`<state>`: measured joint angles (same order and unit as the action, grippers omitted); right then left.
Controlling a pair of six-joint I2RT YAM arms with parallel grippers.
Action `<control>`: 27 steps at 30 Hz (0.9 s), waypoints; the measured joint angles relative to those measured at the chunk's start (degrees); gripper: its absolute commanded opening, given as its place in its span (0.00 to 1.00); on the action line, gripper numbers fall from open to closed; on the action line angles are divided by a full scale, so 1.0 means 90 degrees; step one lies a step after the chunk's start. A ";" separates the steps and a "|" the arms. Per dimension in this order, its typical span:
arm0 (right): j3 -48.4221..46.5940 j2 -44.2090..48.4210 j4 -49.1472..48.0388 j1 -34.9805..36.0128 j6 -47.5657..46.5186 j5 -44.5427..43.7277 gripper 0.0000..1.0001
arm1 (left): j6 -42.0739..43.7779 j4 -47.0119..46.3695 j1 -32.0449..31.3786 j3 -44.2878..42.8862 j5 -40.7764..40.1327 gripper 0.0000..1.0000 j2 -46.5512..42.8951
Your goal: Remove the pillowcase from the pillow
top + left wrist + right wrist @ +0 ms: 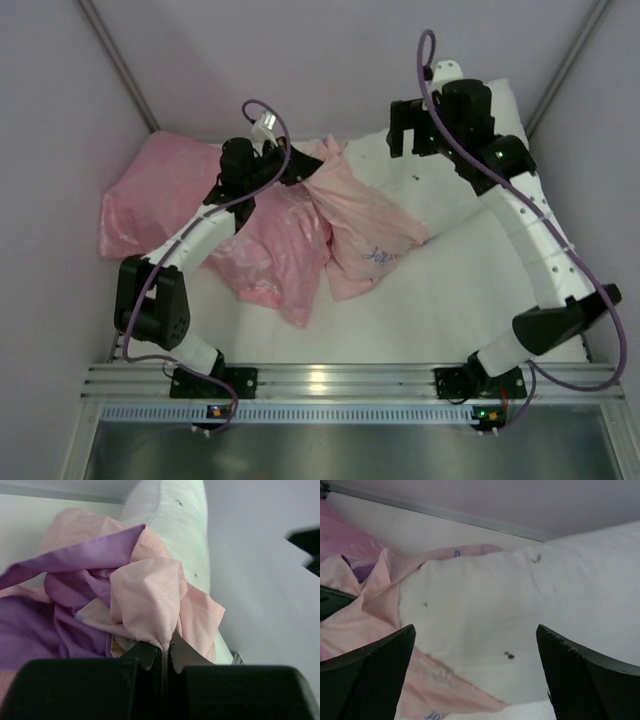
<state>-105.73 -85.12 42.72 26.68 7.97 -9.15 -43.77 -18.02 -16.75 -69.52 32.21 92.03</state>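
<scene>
The pillowcase (362, 225) is turned pale pink side out and bunched at mid-table. Its purple inner side (75, 562) shows in the left wrist view. My left gripper (300, 165) is shut on a fold of the pillowcase (150, 595), pinched between the jaws of my left gripper (165, 652). The white pillow (455, 185) lies at the back right, and pale pink pillowcase fabric (375, 595) wraps around the left end of the pillow (520, 600). My right gripper (410, 148) hovers open over the pillow. In its own view the right gripper (476, 647) holds nothing.
A brighter pink rose-patterned pillow (160, 195) lies at the left, partly under the left arm and the pillowcase. Grey walls close in the back and both sides. The aluminium rail (330, 380) with both arm bases runs along the near edge.
</scene>
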 measured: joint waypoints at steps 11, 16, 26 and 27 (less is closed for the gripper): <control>-0.0512 -0.1916 0.0316 -0.0019 -0.2113 0.1727 0.99 | 0.0034 -0.0265 -0.0216 0.0634 0.0597 0.00 -0.0624; 0.0750 -0.1545 -0.0189 -0.0022 -0.2346 0.2331 1.00 | 0.0017 -0.0282 -0.0223 0.0668 0.0687 0.00 -0.0607; 0.1656 -0.0903 -0.0571 -0.0087 -0.2385 0.3747 1.00 | 0.0075 -0.0272 -0.0233 0.0668 0.0821 0.00 -0.0595; 0.1746 -0.0903 -0.0585 -0.0117 -0.2382 0.3827 0.99 | 0.0097 -0.0255 -0.0233 0.0668 0.0823 0.00 -0.0595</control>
<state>-90.02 -93.25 37.45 25.63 -13.47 25.30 -42.89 -20.32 -18.85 -63.51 39.62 86.67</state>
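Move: The end of the white pillow still beside the pillowcase is the right hand's mark: about 8 cm to that hand's left, level with it in reach and some 21 cm below. The pillowcase's hanging body lies about 7 cm left of the right hand, 3 cm nearer the base and 27 cm lower. From the left hand, which already pinches the pillowcase, that pillow end is roughly 11 cm to the right, 2 cm back and 11 cm below. Down and to the left, after first swinging some 5 cm forward and then easing back, the right hand drops about 15 cm onto the pillow's end beside the pillowcase, turning roughly 40 degrees counter-clockwise with fingers wide open; by the end they straddle the white bulge. The left hand keeps its pinch on the pillowcase and draws back about 5 cm, early on, then holds. ##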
